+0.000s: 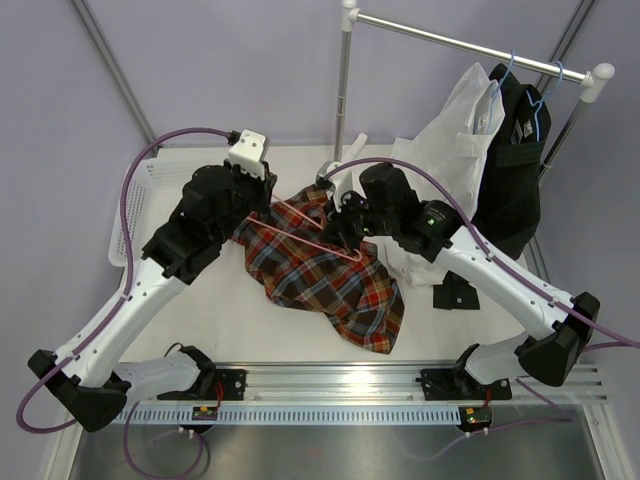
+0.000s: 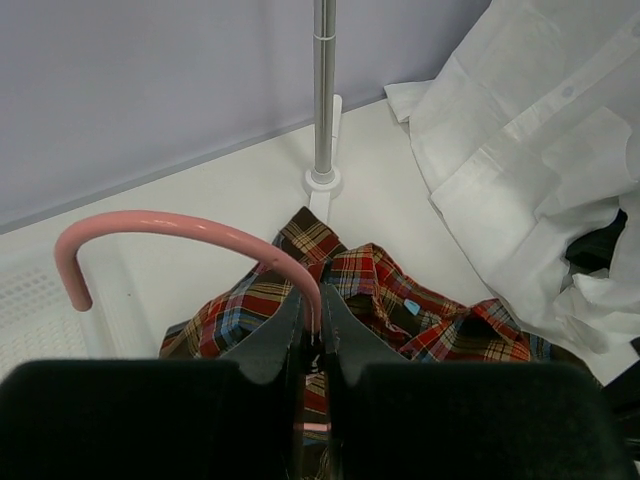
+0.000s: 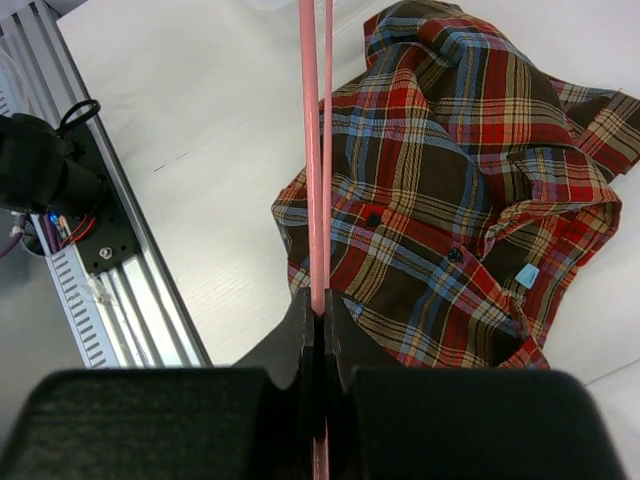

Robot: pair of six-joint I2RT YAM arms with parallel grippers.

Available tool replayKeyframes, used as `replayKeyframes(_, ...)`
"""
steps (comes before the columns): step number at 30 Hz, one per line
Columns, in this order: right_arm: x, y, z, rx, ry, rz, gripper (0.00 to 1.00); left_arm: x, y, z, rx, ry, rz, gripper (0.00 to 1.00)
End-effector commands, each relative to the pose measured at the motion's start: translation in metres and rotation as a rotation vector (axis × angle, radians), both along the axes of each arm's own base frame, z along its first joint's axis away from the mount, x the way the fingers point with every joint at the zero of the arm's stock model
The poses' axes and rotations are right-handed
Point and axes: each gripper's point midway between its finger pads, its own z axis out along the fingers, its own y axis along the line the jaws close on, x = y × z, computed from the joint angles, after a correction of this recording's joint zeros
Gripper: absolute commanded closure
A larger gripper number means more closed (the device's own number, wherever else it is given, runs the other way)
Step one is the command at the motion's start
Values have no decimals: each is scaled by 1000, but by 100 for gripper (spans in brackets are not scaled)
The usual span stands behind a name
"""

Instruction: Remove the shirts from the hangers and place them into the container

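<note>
The pink-red hanger (image 1: pixel 318 232) is held between both grippers above the table. My left gripper (image 2: pixel 318 302) is shut on its neck just below the hook (image 2: pixel 150 222). My right gripper (image 3: pixel 320 308) is shut on one of the hanger's wire arms (image 3: pixel 314 150). The plaid shirt (image 1: pixel 325 275) (image 3: pixel 460 190) lies crumpled on the table under the hanger, off the wire in the right wrist view. A white shirt (image 1: pixel 455 135) and a black shirt (image 1: pixel 515 165) hang on light blue hangers (image 1: pixel 543 100). The white container (image 1: pixel 135 205) sits at the far left.
The chrome rail (image 1: pixel 470 45) crosses the back right, and its upright post (image 2: pixel 323 90) stands just behind the plaid shirt. The end of the black shirt (image 1: pixel 455 295) lies on the table by the right arm. An aluminium base rail (image 1: pixel 330 378) runs along the near edge.
</note>
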Motion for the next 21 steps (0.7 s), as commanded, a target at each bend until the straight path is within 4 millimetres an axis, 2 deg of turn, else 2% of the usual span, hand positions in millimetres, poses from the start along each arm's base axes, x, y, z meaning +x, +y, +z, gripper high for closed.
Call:
replayKeyframes(1,7,0,29,64,-60,-34,100,-3,-1,16,-51,-45,-20,86)
replayKeyframes(2,8,-2,32,71,-70,-48,100,-4,-1,15,-50,-44,-20,57)
replayKeyframes(3,8,-3,32,69,-67,-61,100,-4,0,16,-54,-45,-19,40)
replayKeyframes(6,10,-11,29,62,-61,-112,100,-7,2,18,-65,-48,-17,1)
replayKeyframes(10,13,-26,21,38,-33,-208,100,-17,8,24,-95,-59,-16,1)
replayKeyframes(12,15,-40,17,2,-33,-275,100,-24,13,27,-113,-57,-14,1)
replayKeyframes(13,19,-51,11,-31,-31,-340,100,-31,19,33,-127,-74,-10,1)
replayKeyframes(16,22,-78,12,-63,-44,-460,100,-43,33,36,-147,-97,11,1)
replayKeyframes(18,24,-97,21,-60,-63,-537,100,-44,44,31,-147,-100,57,1)
replayKeyframes(19,28,-114,24,-80,-76,-623,100,-43,48,21,-140,-85,81,1)
replayKeyframes(21,31,-134,34,-84,-98,-703,100,-38,68,14,-148,-80,184,1)
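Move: The hanger is shared: its middle lies some 8 cm left, 3 cm ahead and 3 cm above the right hand, and about 7 cm right, 3 cm back and 4 cm below the left. The plaid shirt lies some 22 cm below the right hand, 6 cm ahead, 5 cm left. The white shirt hangs about 22 cm right and 10 cm ahead of the right hand, roughly level. Left fingers release the hanger, backing 5 cm and left; right keeps hold, swinging it 9 cm right, 30 degrees clockwise. ##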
